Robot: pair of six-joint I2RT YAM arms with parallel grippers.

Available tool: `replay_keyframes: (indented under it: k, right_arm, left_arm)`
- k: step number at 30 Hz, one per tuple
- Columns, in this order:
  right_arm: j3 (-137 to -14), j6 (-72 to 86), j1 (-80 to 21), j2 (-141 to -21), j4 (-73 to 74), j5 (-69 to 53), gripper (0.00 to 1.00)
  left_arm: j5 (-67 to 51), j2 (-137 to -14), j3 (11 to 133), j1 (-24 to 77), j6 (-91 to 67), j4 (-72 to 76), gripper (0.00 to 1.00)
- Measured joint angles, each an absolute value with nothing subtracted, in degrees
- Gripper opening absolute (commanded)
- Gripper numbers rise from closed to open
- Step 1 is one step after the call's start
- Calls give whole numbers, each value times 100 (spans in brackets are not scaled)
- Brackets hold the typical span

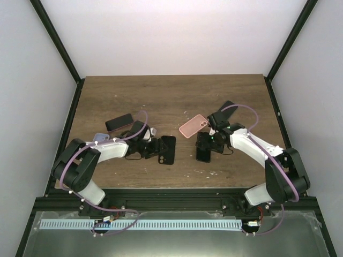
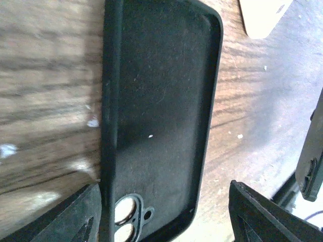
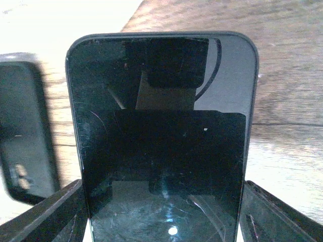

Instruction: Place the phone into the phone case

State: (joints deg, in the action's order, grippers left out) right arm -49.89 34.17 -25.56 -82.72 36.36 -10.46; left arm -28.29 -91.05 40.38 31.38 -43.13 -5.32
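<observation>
A black phone case (image 2: 161, 101) lies hollow side up on the table, its camera cutouts toward my left gripper (image 2: 169, 217). That gripper is open and straddles the case's near end. Its left finger (image 2: 70, 217) rests against the case's edge, while the right finger (image 2: 267, 217) stands apart from it. In the top view the case (image 1: 168, 150) sits just right of the left gripper (image 1: 155, 147). My right gripper (image 3: 164, 217) is shut on a black phone (image 3: 161, 141), screen up, with a finger against each long edge. From above, the phone (image 1: 203, 154) is right of the case.
A pink case (image 1: 193, 126) lies behind the right gripper. Another dark phone (image 1: 119, 122) and a pale blue item (image 1: 101, 138) lie by the left arm. Black frame posts bound the table sides.
</observation>
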Motion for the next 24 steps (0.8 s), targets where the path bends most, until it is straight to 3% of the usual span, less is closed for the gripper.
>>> replay_keyframes:
  k: [6, 9, 13, 15, 24]
  right_arm:
    - [-5019, 3590, -2598, -8038, 3345, -1413, 63]
    - [-5094, 3684, -2689, -8051, 3242, -1514, 62]
    - [-5321, 3846, -2917, -8178, 3074, -1540, 63]
    - [-5457, 3920, -3089, -8307, 2963, -1540, 62]
    - [-6353, 3857, -3966, -9537, 2672, -1533, 64]
  left_arm:
    - [-3409, -9168, 3623, 3352, -4934, 366, 70]
    - [-3579, -9137, 3544, 3474, -5094, 545, 84]
    - [-3441, -8589, 3420, 3256, -5052, 239, 90]
    - [-3251, -8130, 3417, 3041, -4954, -47, 99]
    - [-2475, -6493, 3546, 2147, -4416, -1509, 100]
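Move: The black phone case lies flat about 17 cm to the left of my right hand, which already holds the phone, some 3 cm back and 6 cm below. The pink case is about 9 cm ahead and 3 cm to the left of that hand; the dark slab is roughly 19 cm ahead and 16 cm to its right. From my left hand, the black case's middle is some 4 cm right, 1 cm ahead and 3 cm down. My left hand nudges the black case's left rim right and back by about 3 cm, then lets go, rises and swings away left, opening its fingers wide. Meanwhile my right hand keeps its grip on the phone and carries it some 13 cm left towards the case, climbing first, then easing down slightly, turning a little counter-clockwise. ##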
